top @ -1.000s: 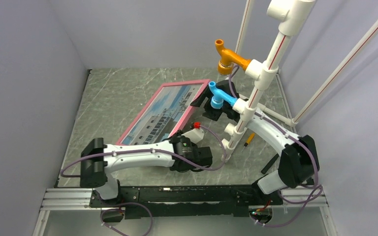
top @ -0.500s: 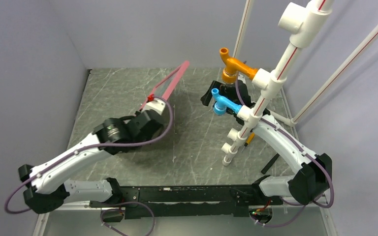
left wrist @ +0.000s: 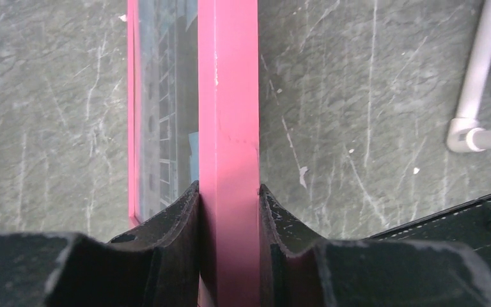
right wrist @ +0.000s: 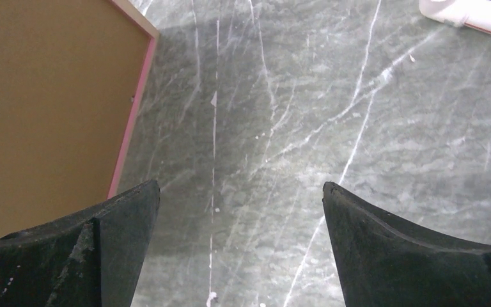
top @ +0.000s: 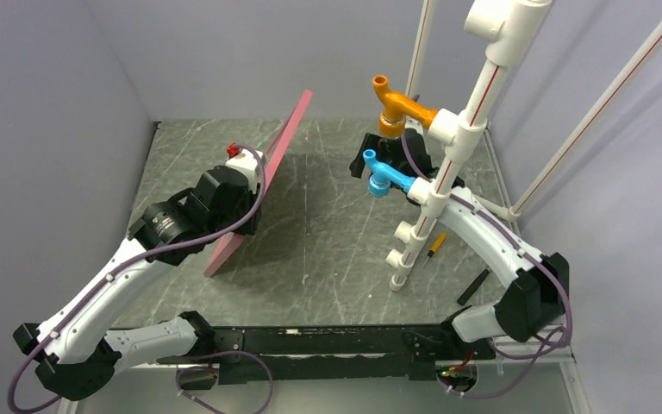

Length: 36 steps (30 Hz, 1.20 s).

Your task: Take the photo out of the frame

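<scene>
The pink frame (top: 269, 168) stands on edge, tilted, its low end by the table at the front left. My left gripper (top: 243, 197) is shut on its long side. In the left wrist view the pink rail (left wrist: 228, 96) runs between my fingers (left wrist: 229, 192), and the photo (left wrist: 166, 96) shows as building windows behind the glass on the left. My right gripper (top: 377, 153) is open and empty at the back right, apart from the frame. In the right wrist view (right wrist: 240, 192) it hangs over bare table, with the frame's brown backing board (right wrist: 45, 109) and pink border (right wrist: 132, 118) to its left.
A white pipe stand (top: 435, 185) with an orange fitting (top: 396, 105) and a blue fitting (top: 384, 172) rises at the right, partly covering the right arm. A yellow screwdriver (top: 435, 246) and a black bar (top: 474, 286) lie beside its foot. Grey walls close in the table.
The frame went from tilted, picture up, to standing on edge and shifted left with my left arm. My right gripper drew back from the frame's far corner.
</scene>
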Motion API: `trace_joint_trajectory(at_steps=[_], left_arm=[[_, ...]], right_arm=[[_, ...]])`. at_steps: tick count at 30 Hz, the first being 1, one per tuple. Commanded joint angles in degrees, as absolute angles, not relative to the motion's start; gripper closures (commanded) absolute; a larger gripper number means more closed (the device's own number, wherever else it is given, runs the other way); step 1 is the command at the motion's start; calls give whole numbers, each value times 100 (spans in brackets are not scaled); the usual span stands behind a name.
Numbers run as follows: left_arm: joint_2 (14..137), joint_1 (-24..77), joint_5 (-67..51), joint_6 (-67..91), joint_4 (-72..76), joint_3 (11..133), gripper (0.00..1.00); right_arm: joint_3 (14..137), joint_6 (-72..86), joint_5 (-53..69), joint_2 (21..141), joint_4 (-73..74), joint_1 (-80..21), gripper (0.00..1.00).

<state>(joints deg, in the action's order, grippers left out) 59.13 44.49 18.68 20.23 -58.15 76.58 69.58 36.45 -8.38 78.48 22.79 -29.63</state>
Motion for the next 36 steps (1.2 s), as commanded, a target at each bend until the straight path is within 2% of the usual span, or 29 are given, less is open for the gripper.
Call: trace_joint_trajectory(at_steps=[1,5,9,16,27,36], left_arm=[[5946,4278,500,2458,-4784,7927,100],[6011,4042,-242,2694,-4410,8029,100],[6157,3721,-987,2906,-4166,8232,100],[6312,3095,-1982,3151,-3889,8501,100],[5910,1030,-4164,3948,-2786,6957,100],[5923,-783,-5604,3831,-2186,5330,100]], right_arm=[[7782,3636,-697,8310,2532,-2868,0],[7937,3801,-526,8568,2553,-2681,0],[7848,3951,194,8743,2392,-2169,0],[7658,3488,589,8568,2319,-1599,0],[7101,2931,1002,8079,2320,-1208,0],[6372,2797,929,7585,2368,-1195,1]])
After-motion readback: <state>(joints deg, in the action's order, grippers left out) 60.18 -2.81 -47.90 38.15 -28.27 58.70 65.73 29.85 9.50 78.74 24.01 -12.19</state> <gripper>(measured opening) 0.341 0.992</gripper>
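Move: The frame is already in the left gripper, held by its upper long rail nearer the close end. It hangs steeply on edge, its middle some 8 cm ahead of that hand, level sideways and about 13 cm below. From the empty, open right hand, the frame's middle is about 23 cm left, 6 cm back and 8 cm lower. The blue tap sits some 10 cm back, 2 cm right and 10 cm above that hand. The orange tap is 8 cm back, 2 cm right and 27 cm above. Keep the left gripper shut on the pink rail and roll it some 50 degrees, its left side sinking, so the frame's lower edge swings out to the right. Carry the hand forward about 6 cm while arcing left and up, then back right and down. Slip the open right hand forward, then aside to the right, then back, ending about 7 cm right and slightly lower. ##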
